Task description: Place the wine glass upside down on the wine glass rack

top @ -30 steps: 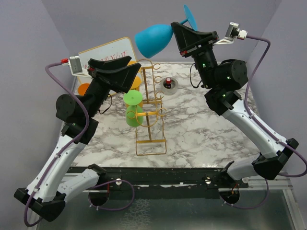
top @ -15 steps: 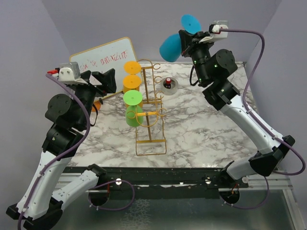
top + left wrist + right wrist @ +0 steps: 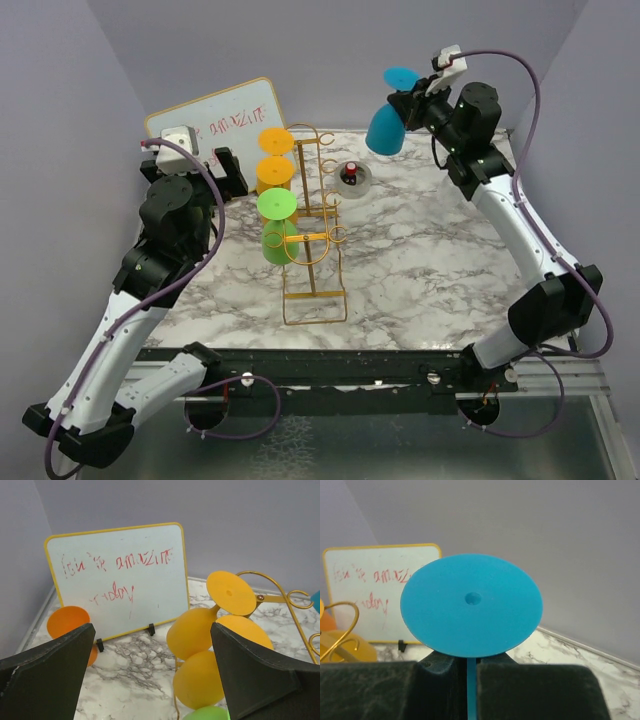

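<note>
My right gripper point(image 3: 420, 100) is shut on the stem of the blue wine glass point(image 3: 384, 130), holding it in the air at the back right with the bowl hanging down and the foot point(image 3: 471, 605) on top. The stem runs between the right fingers point(image 3: 530, 690). The gold wire wine glass rack point(image 3: 312, 230) stands mid-table, to the left of the blue glass. Two orange glasses point(image 3: 272, 172) and a green glass point(image 3: 277, 206) hang upside down on its left side. My left gripper point(image 3: 225, 170) stands open and empty left of the rack, facing the orange glasses point(image 3: 200, 635).
A yellow-framed whiteboard point(image 3: 215, 115) with red writing leans at the back left. Another orange glass point(image 3: 67, 622) sits in front of it. A small round dish with a red-topped piece point(image 3: 352, 175) lies to the right of the rack's back part. Purple walls close in on three sides.
The right arm carried the blue glass from above the rack to the right and lower, bowl now down. The left arm pulled back leftward from the rack, and its jaws opened fully.
</note>
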Motion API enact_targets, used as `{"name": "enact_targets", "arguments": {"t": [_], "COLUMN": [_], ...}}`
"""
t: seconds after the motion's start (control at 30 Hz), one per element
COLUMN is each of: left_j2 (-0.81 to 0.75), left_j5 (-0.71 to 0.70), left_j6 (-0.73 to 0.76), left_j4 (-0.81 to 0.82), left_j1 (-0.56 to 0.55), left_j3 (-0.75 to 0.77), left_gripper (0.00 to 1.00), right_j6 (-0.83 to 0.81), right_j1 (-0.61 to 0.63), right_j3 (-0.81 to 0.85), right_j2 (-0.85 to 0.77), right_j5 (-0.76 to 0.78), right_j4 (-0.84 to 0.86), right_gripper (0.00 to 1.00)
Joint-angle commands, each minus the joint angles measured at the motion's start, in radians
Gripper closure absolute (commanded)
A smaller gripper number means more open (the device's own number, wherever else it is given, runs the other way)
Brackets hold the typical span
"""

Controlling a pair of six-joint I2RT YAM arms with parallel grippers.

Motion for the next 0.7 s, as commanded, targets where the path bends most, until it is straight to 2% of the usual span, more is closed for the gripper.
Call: {"name": "enact_targets", "arguments": {"t": [0.0, 0.13, 0.23, 0.43, 0.67], "left_j2": [0.013, 0.002, -0.019, -0.043, -0.034], "left_j5": [-0.032, -0.012, 0.006, 0.050, 0.048], "left_j6": [-0.032, -0.052, -0.068, -0.084, -0.086], "left_j4": [-0.049, -0.049, -0.034, 0.008, 0.016], "left_j1": [-0.002, -0.002, -0.002, -0.002, -0.002], "left_j3": [0.009, -0.007, -0.031, -0.065, -0.072], "left_gripper": [0.01, 0.01, 0.01, 0.01, 0.01], "right_j6": [-0.030, -0.099, -0.074, -0.075, -0.129], "right_j1": [-0.047, -0.053, -0.053, -0.040, -0.013], "right_j3": [0.018, 0.025, 0.014, -0.006, 0.024], "right_j2": [0.034, 0.054, 0.072, 0.103, 0.139], "right_j5": [-0.359, -0.496, -0.580, -0.670, -0.673], "right_j4": [-0.027, -0.051, -0.011, 0.023, -0.021], "right_gripper": [0.99, 0.99, 0.99, 0.99, 0.99]}}
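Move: Out past the rack's right side, the right hand holds the blue wine glass upside down by its stem. The rack's free far-right hook lies about 12 cm to its left, 5 cm back and 13 cm lower. Beyond that hook, the far yellow glass hangs 10 cm further left; the red-capped bottle stands roughly 8 cm left of the hand, level with it, some 37 cm below. From the left hand the hook is about 13 cm ahead, 22 cm right, 13 cm lower. Swinging the upside-down blue glass in towards the rack's far-right end, the right hand goes left about 7 cm while sinking nearly as much and drawing back some 4 cm. The wrist turns about 35 degrees counter-clockwise, and the shut fingers keep their pinch on the stem below the glass's foot. ##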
